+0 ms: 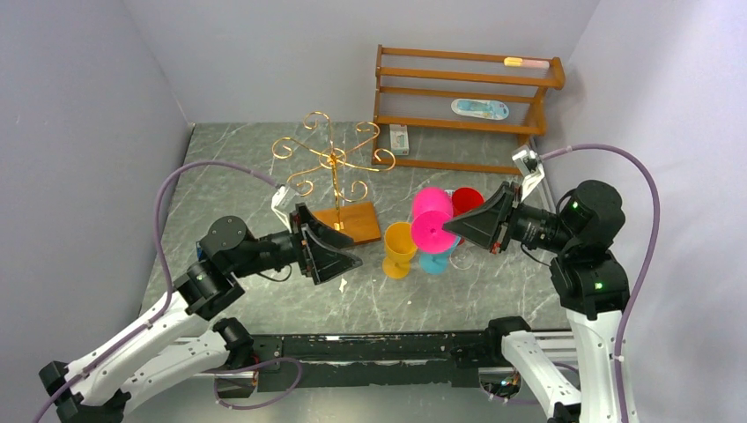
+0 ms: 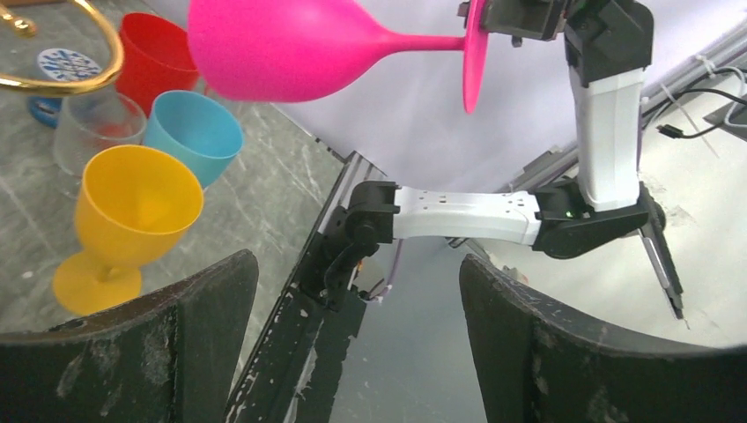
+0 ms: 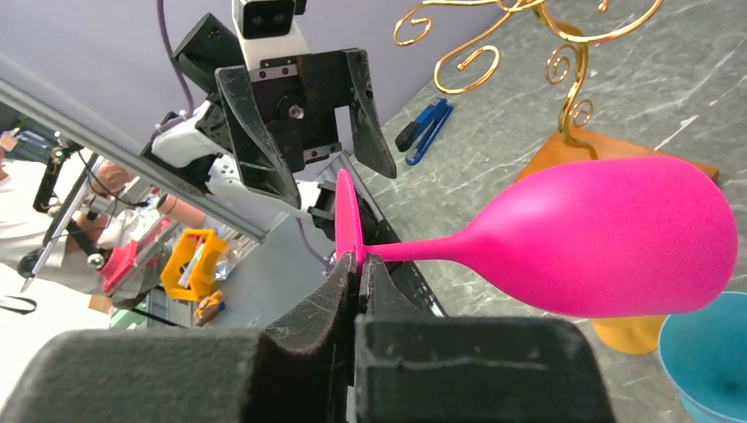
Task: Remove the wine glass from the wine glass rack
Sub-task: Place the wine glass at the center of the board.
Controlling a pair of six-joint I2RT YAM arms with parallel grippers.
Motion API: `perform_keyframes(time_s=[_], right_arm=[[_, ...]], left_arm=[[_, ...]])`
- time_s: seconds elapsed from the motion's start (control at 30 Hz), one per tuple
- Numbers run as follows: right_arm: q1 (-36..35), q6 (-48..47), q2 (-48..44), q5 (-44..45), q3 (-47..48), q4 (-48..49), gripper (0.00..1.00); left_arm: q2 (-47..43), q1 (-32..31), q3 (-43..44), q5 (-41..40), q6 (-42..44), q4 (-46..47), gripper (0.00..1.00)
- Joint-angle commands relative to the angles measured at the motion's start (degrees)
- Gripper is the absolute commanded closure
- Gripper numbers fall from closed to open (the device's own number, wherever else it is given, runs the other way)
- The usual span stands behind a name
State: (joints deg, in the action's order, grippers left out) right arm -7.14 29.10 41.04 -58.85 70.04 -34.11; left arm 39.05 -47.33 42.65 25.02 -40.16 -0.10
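Observation:
The pink wine glass [image 1: 431, 218] [image 2: 282, 48] [image 3: 608, 233] lies sideways in the air above the cups, apart from the rack. My right gripper [image 1: 447, 226] [image 3: 361, 264] is shut on the rim of its flat foot. The wine glass rack [image 1: 333, 157] [image 3: 564, 53], gold wire with curled arms, stands on its orange-brown base [image 1: 352, 222] at the table's middle left with nothing hanging on the arms that show. My left gripper [image 1: 348, 257] [image 2: 357, 291] is open and empty, just left of the cups, facing the glass's foot.
A yellow goblet [image 1: 398, 249] [image 2: 132, 220], a blue cup [image 1: 433, 262] [image 2: 195, 132], a red cup [image 1: 468, 199] [image 2: 159, 53] and a clear glass [image 2: 92, 128] stand clustered under the pink glass. A brown slatted shelf [image 1: 467, 106] stands at the back right. A blue tool [image 3: 425, 130] lies on the table.

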Motion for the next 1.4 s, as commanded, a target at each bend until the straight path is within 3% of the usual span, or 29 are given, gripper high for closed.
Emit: perform_keyframes(time_s=[0.0,0.23,0.4,0.53,0.7,0.9,1.03,1.37], right_arm=[[0.2,0.5,0.5,-3.7,0.3,-1.8,1.00],[0.0,6.1,4.8,-7.1,3.5,-0.7,1.00],[0.0,0.3,10.9,-7.0,10.7,-8.2,1.00],[-1.9,-4.7,15.9,-1.3,13.4,-14.7,1.00],[-7.6,-1.2,17.0,2.9,11.4,-10.2,1.00],[-25.9,2.6,17.7,16.7,8.1,-3.5,1.00],[-26.6,3.3,17.0,21.8,9.0,-1.4,1.00],[-30.9,5.9,17.2,20.1,3.8,5.3,1.00]], left_arm=[[1.2,0.2,-0.5,5.3,-1.7,7.8,0.12],[2.8,0.3,-0.3,7.7,-1.6,8.7,0.13],[2.3,0.2,-0.2,6.6,-1.0,8.3,0.12],[2.5,0.2,0.0,5.5,-0.2,7.6,0.12],[2.0,0.3,0.8,3.4,1.4,4.2,0.11],[2.2,0.3,2.0,3.1,2.2,2.9,0.10],[1.9,0.2,3.2,3.6,2.1,2.5,0.12],[1.3,0.2,3.7,4.5,1.2,2.4,0.17]])
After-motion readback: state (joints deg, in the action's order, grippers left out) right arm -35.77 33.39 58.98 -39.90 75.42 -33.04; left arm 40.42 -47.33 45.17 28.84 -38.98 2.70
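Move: My right hand holds the pink wine glass by its foot, bowl slanting forward and down; my open left hand lies about 15 cm left of it, 2 cm back and 8 cm lower. From the left hand the glass is roughly 12 cm right, 6 ahead and 4 up, the rack 18 cm ahead and 3 left. Below my right hand by some 32 cm stand the yellow glass, 9 ahead and 6 left, and the blue one, 9 ahead and 2 right. I carry the pink glass over to my waiting left hand: the right hand first eases about 4 cm forward, then swings left to end some 9 cm over and a little lower, tipping the bowl more downward by about 15 degrees while it keeps its pinch on the foot. My left hand holds its fingers open and rises a couple of centimetres at the end. ##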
